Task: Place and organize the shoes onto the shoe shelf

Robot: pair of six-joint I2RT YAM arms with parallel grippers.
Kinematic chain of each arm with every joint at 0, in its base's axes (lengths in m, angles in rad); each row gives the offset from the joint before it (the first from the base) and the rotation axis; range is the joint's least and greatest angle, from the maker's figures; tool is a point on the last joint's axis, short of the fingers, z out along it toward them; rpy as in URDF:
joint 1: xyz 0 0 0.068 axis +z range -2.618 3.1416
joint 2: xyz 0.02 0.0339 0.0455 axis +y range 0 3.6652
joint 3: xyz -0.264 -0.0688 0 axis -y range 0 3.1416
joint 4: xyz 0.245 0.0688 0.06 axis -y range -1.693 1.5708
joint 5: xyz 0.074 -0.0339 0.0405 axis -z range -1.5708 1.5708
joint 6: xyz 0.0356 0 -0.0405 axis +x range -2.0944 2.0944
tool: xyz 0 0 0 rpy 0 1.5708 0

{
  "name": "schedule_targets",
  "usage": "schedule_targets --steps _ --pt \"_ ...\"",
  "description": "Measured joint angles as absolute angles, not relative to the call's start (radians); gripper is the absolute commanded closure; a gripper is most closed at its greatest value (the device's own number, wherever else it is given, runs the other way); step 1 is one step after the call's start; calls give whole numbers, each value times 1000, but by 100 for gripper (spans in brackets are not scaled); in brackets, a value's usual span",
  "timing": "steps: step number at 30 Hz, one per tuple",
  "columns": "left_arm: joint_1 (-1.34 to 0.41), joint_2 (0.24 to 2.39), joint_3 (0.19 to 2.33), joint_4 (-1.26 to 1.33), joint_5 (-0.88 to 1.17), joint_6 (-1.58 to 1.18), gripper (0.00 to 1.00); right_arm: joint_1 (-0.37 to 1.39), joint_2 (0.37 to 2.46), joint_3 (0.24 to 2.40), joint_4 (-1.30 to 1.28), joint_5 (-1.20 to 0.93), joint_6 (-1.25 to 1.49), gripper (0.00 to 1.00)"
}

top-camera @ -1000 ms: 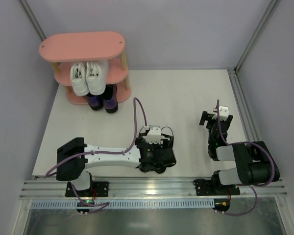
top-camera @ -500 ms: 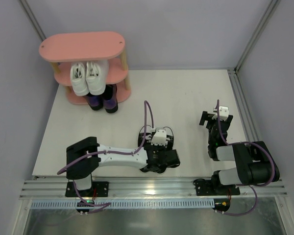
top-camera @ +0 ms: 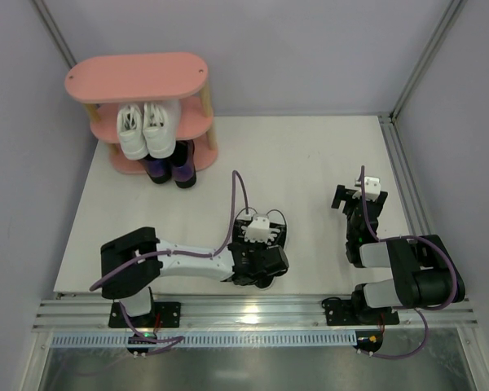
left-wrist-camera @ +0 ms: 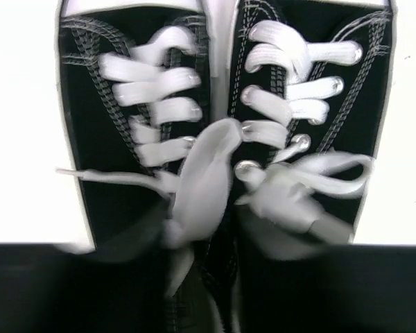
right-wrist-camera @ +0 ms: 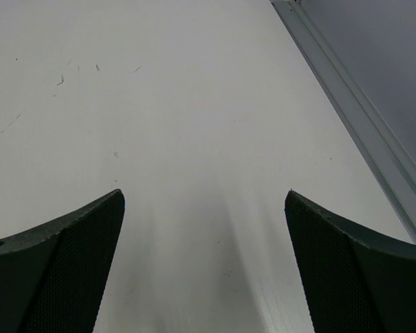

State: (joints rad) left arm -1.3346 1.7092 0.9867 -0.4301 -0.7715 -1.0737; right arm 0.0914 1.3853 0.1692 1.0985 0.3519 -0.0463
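The pair of black canvas sneakers [top-camera: 270,262] with white laces lies side by side near the table's front edge, under my left gripper [top-camera: 259,248]. In the left wrist view the two sneakers [left-wrist-camera: 132,139] fill the frame, toes away from me. My fingers are lost in the dark blur at their collars and appear shut on the inner walls. The pink shoe shelf [top-camera: 138,77] stands at the back left. White sneakers [top-camera: 147,130] sit on its middle tier and dark purple shoes [top-camera: 171,171] on the bottom tier. My right gripper [top-camera: 359,199] is open and empty [right-wrist-camera: 204,229].
A metal rail [right-wrist-camera: 360,118] runs along the table's right edge beside the right gripper. The shelf's top board is bare. White tabletop [top-camera: 310,163] lies between the shelf and the arms.
My left wrist has swung right and back a little, turning, and the black sneakers have stayed under it. The right arm has not moved.
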Motion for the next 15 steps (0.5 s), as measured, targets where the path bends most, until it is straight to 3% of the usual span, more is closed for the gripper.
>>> schedule_targets --steps 10,15 --pt "-1322 1672 974 -446 -729 -1044 100 91 1385 169 1098 352 -46 3" --pt "-1343 1546 970 -581 -662 -1041 100 91 1385 169 1098 352 -46 3"
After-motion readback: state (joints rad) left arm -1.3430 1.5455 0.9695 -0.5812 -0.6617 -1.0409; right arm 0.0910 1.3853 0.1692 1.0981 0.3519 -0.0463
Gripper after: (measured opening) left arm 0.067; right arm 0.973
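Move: The left hand is down between the pair of black sneakers, around their openings just behind the lace bow, with its fingers half closed; the pair's middle lies about 2 cm ahead, level sideways and some 2 cm lower. On the shoe shelf, the purple shoes stand about 22 cm ahead and 25 cm to the left, and the white shoes above them some 30 cm ahead, 29 cm to the left. From the idle right hand the sneakers lie roughly 17 cm back and 29 cm to the left. The left fingers close the rest of the way, almost shut, pinching the sneakers' adjoining inner sides together, and the hand stays nearly in place for about the first half while the grip sets. It then starts off with the pair, speeding up as it goes about 2.5 cm up and as much back towards the base, with some 2 cm to the left, while the fingers tip about 5 degrees farther down and keep their hold. ##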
